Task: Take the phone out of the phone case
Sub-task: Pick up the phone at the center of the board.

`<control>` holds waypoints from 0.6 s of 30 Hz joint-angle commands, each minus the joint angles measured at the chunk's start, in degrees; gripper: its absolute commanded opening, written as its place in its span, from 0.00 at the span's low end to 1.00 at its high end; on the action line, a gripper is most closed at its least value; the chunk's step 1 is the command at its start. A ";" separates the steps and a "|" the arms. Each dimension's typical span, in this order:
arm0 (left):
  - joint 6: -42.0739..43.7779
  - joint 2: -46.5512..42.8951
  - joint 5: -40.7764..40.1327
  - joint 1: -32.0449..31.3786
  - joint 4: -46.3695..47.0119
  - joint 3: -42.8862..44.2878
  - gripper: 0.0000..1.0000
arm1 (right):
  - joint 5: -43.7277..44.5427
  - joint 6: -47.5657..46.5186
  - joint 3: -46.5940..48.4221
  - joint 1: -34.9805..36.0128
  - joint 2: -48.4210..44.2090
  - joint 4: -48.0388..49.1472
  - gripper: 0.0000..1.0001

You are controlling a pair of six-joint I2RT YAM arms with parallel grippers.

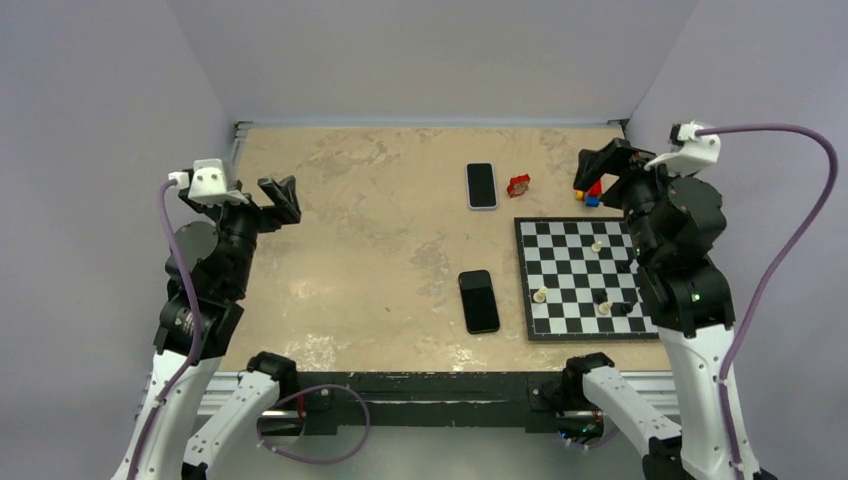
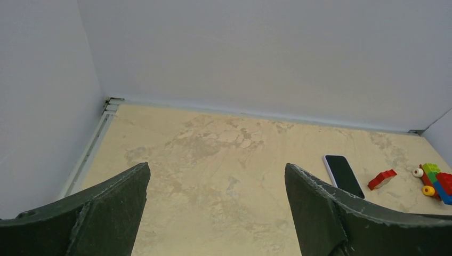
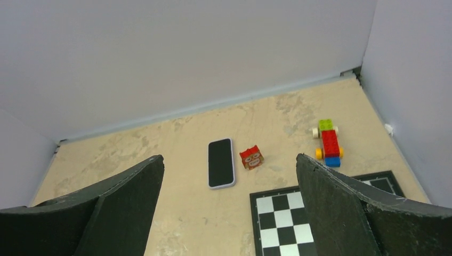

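A phone with a dark screen in a pale lilac case (image 1: 481,185) lies flat on the far middle of the table. It also shows in the left wrist view as the cased phone (image 2: 344,175) and in the right wrist view as the cased phone (image 3: 221,162). My left gripper (image 1: 280,187) hovers open at the left side, far from it, with nothing between its fingers (image 2: 217,166). My right gripper (image 1: 600,160) hangs open at the far right above the toys, also holding nothing (image 3: 229,157).
A second, all-black phone (image 1: 479,300) lies nearer the front middle. A chessboard (image 1: 585,278) with several pieces fills the right side. A small red face block (image 1: 518,185) sits beside the cased phone, and a brick car (image 3: 328,143) lies near the right wall.
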 commanded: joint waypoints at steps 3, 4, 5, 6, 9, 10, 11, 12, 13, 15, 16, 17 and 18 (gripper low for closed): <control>-1.94 2.19 3.53 0.19 0.54 0.92 1.00 | -6.35 6.47 -0.58 -0.15 11.64 -5.89 0.98; -2.04 3.03 4.52 0.19 0.55 0.98 1.00 | -9.96 6.77 0.26 -0.09 14.91 -7.93 0.98; -2.07 3.85 5.41 0.19 0.47 1.07 1.00 | -14.09 7.10 0.46 0.27 17.90 -9.13 0.98; -2.09 4.73 6.36 0.23 0.38 1.21 1.00 | -17.28 7.33 -0.45 1.29 20.99 -8.50 0.98; -2.01 7.90 8.86 0.19 -1.57 2.89 1.00 | -19.93 8.47 -5.08 7.53 25.57 -4.63 0.98; -1.96 8.72 9.63 0.19 -2.38 3.86 1.00 | -18.84 8.99 -6.13 10.45 27.02 -3.50 0.98; -1.78 9.45 10.22 0.19 -3.14 4.45 1.00 | -17.74 9.53 -7.20 12.89 28.48 -2.70 0.98; -1.75 9.99 10.54 0.19 -3.76 4.99 1.00 | -17.04 9.92 -8.05 15.39 30.26 -2.32 0.98; -1.74 10.38 10.81 0.19 -4.12 5.24 1.00 | -16.44 10.30 -8.76 17.48 32.07 -2.15 0.98; -2.01 10.70 11.21 0.19 -4.19 5.31 1.00 | -14.81 11.53 -10.35 20.76 34.99 -1.92 0.98; -2.21 10.78 11.55 0.19 -4.20 5.23 1.00 | -14.39 12.06 -11.70 22.13 35.99 -1.45 0.98; -2.38 10.79 11.88 0.19 -4.13 5.18 1.00 | -13.01 12.50 -12.72 23.59 36.88 -1.08 0.98; -2.58 10.87 12.17 0.19 -4.05 5.14 1.00 | -11.42 13.09 -13.77 24.66 37.64 -0.95 0.98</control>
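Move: The phone to pick up lies far below the right hand, about 43 cm down, some 16 cm to its left and 4 cm back. The chessboard's middle is roughly 8 cm to the hand's right and 3 cm ahead; the pale-rimmed phone lies about 25 cm ahead and 14 cm to its left, both equally low. From the left hand the phone to pick up is around 38 cm right, 3 cm back and 38 cm down. Swoop the right gripper down about 30 cm and left nearly 20 cm towards the near phone, swinging forward first and then partly back. Tip its fingers down about 50 degrees and turn them counter-clockwise as it goes, keeping them wide open and stopping short of contact. Meanwhile ease the open left gripper down, right and forward, about 8 cm in all, tipping slightly down. ##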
